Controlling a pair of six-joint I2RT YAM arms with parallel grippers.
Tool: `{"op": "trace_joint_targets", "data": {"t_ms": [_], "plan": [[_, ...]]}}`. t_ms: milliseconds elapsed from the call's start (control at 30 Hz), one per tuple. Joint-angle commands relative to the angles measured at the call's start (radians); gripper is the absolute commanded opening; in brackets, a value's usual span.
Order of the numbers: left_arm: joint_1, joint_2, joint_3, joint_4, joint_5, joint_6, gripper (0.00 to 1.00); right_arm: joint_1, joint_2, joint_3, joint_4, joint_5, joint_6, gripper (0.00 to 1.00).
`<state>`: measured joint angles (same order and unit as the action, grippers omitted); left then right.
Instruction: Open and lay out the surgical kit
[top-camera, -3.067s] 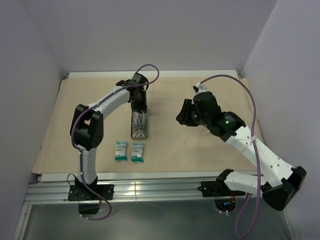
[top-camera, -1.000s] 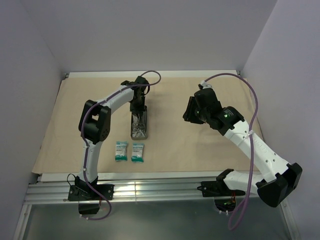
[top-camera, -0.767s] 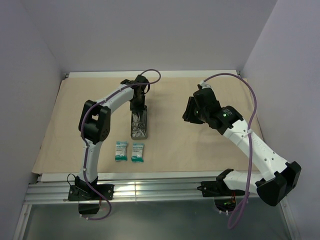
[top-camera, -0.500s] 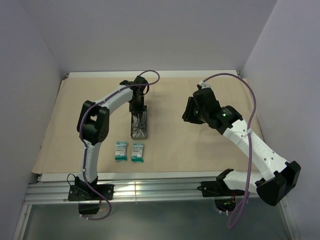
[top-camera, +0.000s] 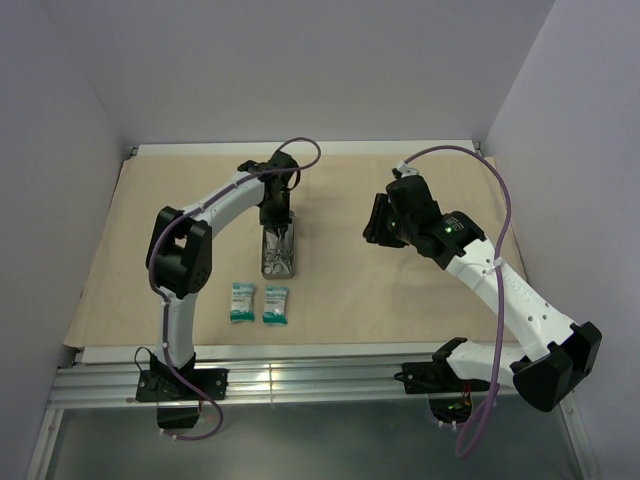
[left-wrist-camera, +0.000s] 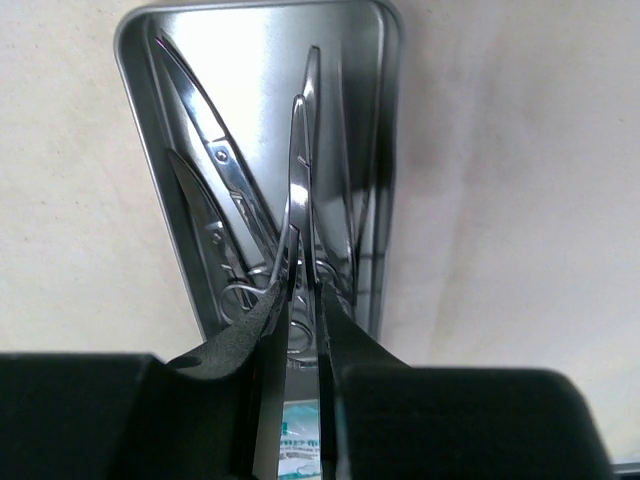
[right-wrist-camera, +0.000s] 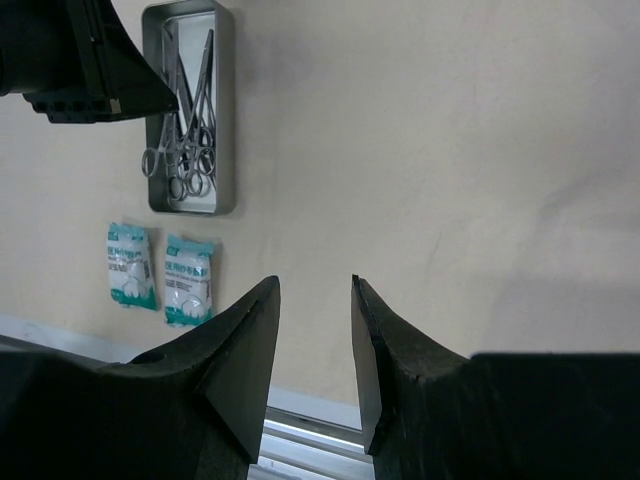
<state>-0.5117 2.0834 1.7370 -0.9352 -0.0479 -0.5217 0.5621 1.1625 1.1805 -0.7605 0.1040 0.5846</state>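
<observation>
A tan drape lies spread flat over the table. On it stands the small grey metal tray with ring-handled scissors and forceps inside. My left gripper hangs over the tray's far end, shut on a thin silver ring-handled tool that points along the tray. The two teal-white packets lie side by side in front of the tray. Off to the right, my right gripper hovers above bare drape. It is open and empty, looking toward the tray and packets.
The drape's near edge meets a white strip and metal rails by the arm bases. Walls close in on the left, back and right. A purple cable loops over the right arm.
The left arm's elbow has swung slightly left while its gripper stays over the tray with the ring-handled tool. The right arm has hardly moved.
</observation>
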Motion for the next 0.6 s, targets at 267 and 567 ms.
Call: {"op": "trace_joint_targets", "data": {"t_ms": [267, 567], "plan": [[-0.092, -0.072, 0.080, -0.025, 0.019, -0.095, 0.00, -0.008, -0.027, 0.018, 0.035, -0.017, -0.032, 0.42], [-0.157, 0.056, 0.209, 0.025, 0.011, -0.127, 0.00, -0.018, -0.075, 0.013, -0.005, 0.010, -0.055, 0.43]]}}
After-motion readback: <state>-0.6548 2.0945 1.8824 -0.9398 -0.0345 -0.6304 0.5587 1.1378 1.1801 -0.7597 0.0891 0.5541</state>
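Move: Just to the right of the tray lies the bare cloth to which the left hand takes its ringed steel instrument, about 10 cm to the hand's right, 2 cm back and 6 cm below. The tray's middle is roughly 5 cm back and 1 cm right; one gauze packet lies some 19 cm straight back, the other 18 cm back and 8 cm left. From the right hand that bare cloth is about 8 cm ahead, 13 cm left and 21 cm down. Lifting the instrument it already holds, the left hand first rises and draws slightly back, then swings faster to the right, over the tray's right edge and out above the bare cloth. It travels about 8 cm right and 4 cm up, tilting slightly, while the fingers stay closed on the instrument. ##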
